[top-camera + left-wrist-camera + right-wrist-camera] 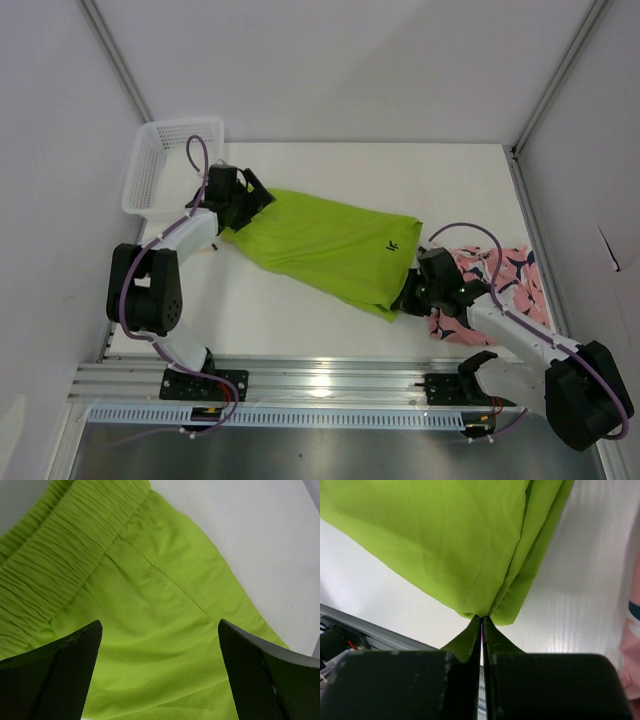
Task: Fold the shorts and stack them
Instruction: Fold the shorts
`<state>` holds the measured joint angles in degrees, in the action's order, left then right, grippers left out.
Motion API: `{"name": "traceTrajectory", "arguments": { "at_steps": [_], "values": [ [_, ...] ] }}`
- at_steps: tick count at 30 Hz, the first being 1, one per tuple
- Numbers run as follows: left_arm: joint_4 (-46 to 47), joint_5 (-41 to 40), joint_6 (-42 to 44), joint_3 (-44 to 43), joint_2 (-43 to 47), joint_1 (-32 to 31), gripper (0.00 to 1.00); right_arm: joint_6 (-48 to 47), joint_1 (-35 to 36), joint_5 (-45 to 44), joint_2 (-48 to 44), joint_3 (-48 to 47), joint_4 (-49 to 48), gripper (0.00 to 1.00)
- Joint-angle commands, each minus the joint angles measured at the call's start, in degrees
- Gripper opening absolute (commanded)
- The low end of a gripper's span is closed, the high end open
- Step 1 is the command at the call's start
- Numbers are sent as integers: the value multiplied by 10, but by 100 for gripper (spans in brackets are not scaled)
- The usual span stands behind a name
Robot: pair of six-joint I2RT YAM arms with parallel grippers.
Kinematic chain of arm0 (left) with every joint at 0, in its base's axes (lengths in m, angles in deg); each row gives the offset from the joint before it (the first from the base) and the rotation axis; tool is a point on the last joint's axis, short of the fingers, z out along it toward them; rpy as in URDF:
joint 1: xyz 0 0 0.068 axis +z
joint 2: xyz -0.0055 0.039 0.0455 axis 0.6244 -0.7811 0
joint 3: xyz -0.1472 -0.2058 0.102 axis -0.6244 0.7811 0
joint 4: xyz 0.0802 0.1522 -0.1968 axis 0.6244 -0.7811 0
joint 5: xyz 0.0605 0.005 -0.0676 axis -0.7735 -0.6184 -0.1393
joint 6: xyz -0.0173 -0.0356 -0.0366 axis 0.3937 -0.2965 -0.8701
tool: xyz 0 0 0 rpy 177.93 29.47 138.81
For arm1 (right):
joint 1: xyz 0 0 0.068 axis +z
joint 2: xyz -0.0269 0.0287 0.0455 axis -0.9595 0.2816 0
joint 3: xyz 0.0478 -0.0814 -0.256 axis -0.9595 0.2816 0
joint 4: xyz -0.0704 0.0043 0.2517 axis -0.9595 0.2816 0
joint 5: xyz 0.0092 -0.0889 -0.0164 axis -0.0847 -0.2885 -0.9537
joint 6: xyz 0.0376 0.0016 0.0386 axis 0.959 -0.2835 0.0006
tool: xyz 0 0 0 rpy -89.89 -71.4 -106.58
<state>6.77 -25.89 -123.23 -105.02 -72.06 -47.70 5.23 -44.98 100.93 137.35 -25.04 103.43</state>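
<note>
The lime green shorts [320, 240] lie spread across the middle of the table, waistband at the far left and legs towards the near right. My left gripper [250, 205] hovers open over the waistband end. In its wrist view the fingers straddle green cloth [160, 580] just below the gathered elastic [55, 565], with nothing between them. My right gripper [405, 300] is shut on the near right corner of the green shorts [445, 540]; the cloth bunches into the closed tips [481, 617]. The pink printed shorts [520, 275] lie crumpled at the right, partly under my right arm.
A white mesh basket [165, 165] stands at the far left corner, just behind my left arm. The table's right edge [530, 240] runs close behind the pink shorts [632, 650]. A metal rail [320, 375] borders the near edge.
</note>
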Motion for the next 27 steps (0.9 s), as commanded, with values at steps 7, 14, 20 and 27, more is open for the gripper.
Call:
{"name": "traceTrajectory", "arguments": {
  "at_steps": [7, 14, 20, 27],
  "values": [
    [-2, -15, 14, -56, -31, -4, 98, -8, 12, -23, 10, 19, 84, 0],
    [-55, -47, 46, -79, -6, -3, 99, -38, 17, -118, 28, -73, 159, 56],
    [-118, -72, 52, -78, 39, 11, 99, -83, 41, -143, 52, -182, 171, 69],
    [-101, -31, 2, 8, 100, 54, 99, -112, 93, -128, 158, -276, 121, 68]
  ]
}}
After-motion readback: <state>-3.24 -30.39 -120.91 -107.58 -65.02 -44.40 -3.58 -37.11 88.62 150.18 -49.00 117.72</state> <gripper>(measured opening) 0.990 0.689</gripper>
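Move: The right hand still pinches the near right corner of the green shorts; the bare table where this corner is laid lies about 4 cm back, 3 cm right and 4 cm below. The middle of the green shorts is some 12 cm ahead and 16 cm left, and the folded pink shorts lie about 20 cm right and 1 cm ahead. From the left hand, that same laying spot is roughly 27 cm back and 31 cm right, 10 cm down. The right hand draws the pinched corner of the green shorts back, to the right and down to the table, about 5 cm in all, opens its fingers well apart to let go, then lifts off about 9 cm while swinging forward and left over the shorts, rolling some 15 degrees. The left hand, wide open above the waistband end, eases forward a centimetre or so, then pulls away left, up and back, roughly 6 cm. ##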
